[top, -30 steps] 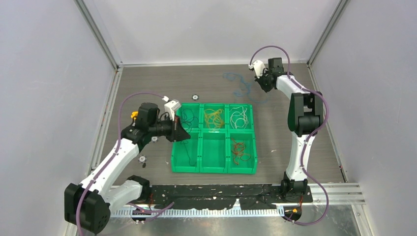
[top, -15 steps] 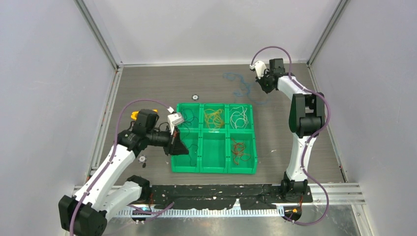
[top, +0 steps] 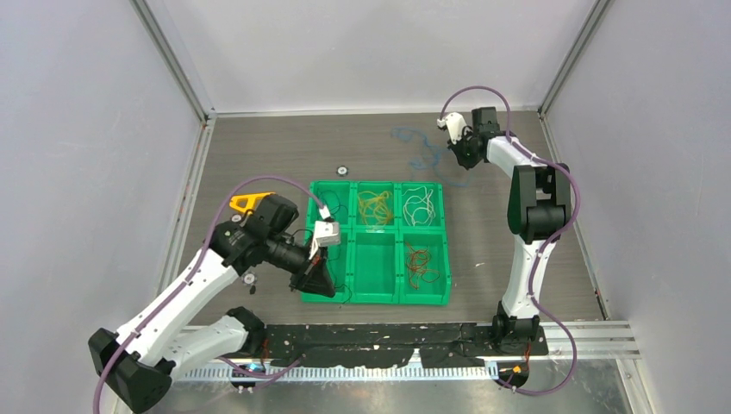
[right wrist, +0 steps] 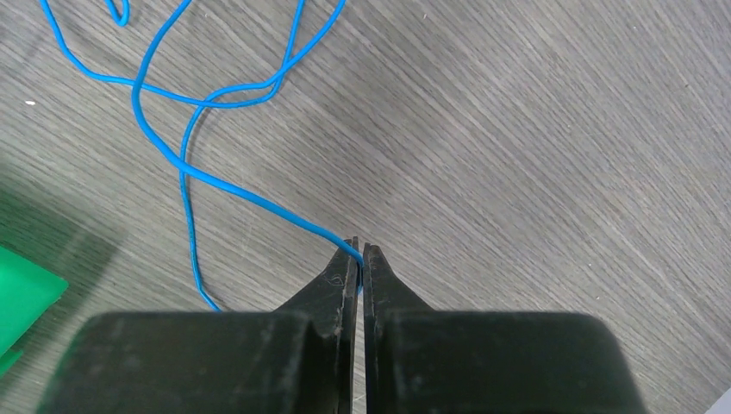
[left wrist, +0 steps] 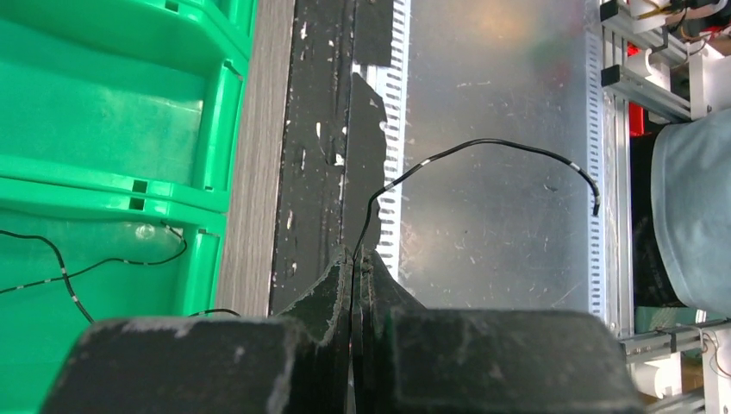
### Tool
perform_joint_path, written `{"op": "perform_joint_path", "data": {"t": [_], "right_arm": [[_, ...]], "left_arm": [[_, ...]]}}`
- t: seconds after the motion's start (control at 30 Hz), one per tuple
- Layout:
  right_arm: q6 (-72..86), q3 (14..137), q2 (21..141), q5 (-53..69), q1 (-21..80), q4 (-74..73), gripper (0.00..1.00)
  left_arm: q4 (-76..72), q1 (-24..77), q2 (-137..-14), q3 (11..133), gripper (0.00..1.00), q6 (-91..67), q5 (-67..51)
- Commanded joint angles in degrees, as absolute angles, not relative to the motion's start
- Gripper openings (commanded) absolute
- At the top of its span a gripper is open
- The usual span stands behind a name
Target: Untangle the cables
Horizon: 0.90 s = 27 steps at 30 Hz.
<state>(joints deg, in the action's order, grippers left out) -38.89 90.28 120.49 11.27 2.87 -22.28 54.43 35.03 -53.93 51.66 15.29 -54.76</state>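
Observation:
A thin black cable [left wrist: 483, 143] arcs out from my left gripper [left wrist: 356, 255], which is shut on it beyond the near left corner of the green tray [top: 376, 300]. In the top view that left gripper [top: 321, 285] sits by the near left bin. More black cable [left wrist: 86, 267] lies in that bin. At the far side my right gripper [right wrist: 360, 250] is shut on one strand of the blue cable [right wrist: 185, 164], a loose tangle [top: 422, 153] on the table; the right gripper [top: 455, 159] is just right of it. Yellow-orange [top: 374, 207], white [top: 419, 205] and red [top: 420, 263] cables lie in separate bins.
Small white discs [top: 342, 171] lie on the table behind the tray and left of it [top: 249, 279]. A black taped strip [top: 388, 332] and a metal rail run along the near edge. White walls close in the table on three sides.
My left arm has swung toward the near edge along the tray's left side, drawing the black cable with it. My right gripper has shifted slightly toward the near edge, still on the blue cable.

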Motion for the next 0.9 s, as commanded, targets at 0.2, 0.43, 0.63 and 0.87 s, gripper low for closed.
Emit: {"op": "perform_joint_path", "data": {"t": [0.2, 0.43, 0.63, 0.87], "right_arm": [[-37.2, 87.9, 114.9, 12.3, 2.7, -20.1, 0.05], [-38.0, 86.7, 114.3, 12.1, 2.7, -19.8, 0.05], [-37.8, 87.3, 114.7, 12.0, 2.7, -20.0, 0.05], [-37.8, 87.4, 114.9, 12.0, 2.6, -20.0, 0.05]], "left_arm": [[61.1, 32.4, -64.9, 55.3, 0.00, 21.0, -59.1], [62.7, 32.0, -76.0, 56.0, 0.00, 23.3, -60.6], [51.5, 27.6, -77.7, 59.8, 0.00, 18.8, -51.9], [38.1, 23.3, -78.5, 59.5, 0.00, 20.7, -34.4]]}}
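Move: Near-left compartment of the green tray, where the held black cable is being laid: its middle is about 11 cm ahead of the left hand, 4 cm to its left and some 18 cm below. The empty near-middle compartment is also 11 cm ahead but 9 cm to the right; the far-left one, with dark cable in it, about 29 cm ahead and 4 cm left. From the right hand the near-left compartment lies roughly 34 cm back and 43 cm left. Keeping the black cable pinched near its end, the left hand first sinks about 6 cm at the tray's near edge, then sweeps forward with growing speed, ending some 13 cm farther out above the near-left compartment. The fingers, pointing right, finish tipped slightly more downward and swung about 15 degrees counter-clockwise. The right hand keeps the blue cable and eases back a little over 1 cm. ##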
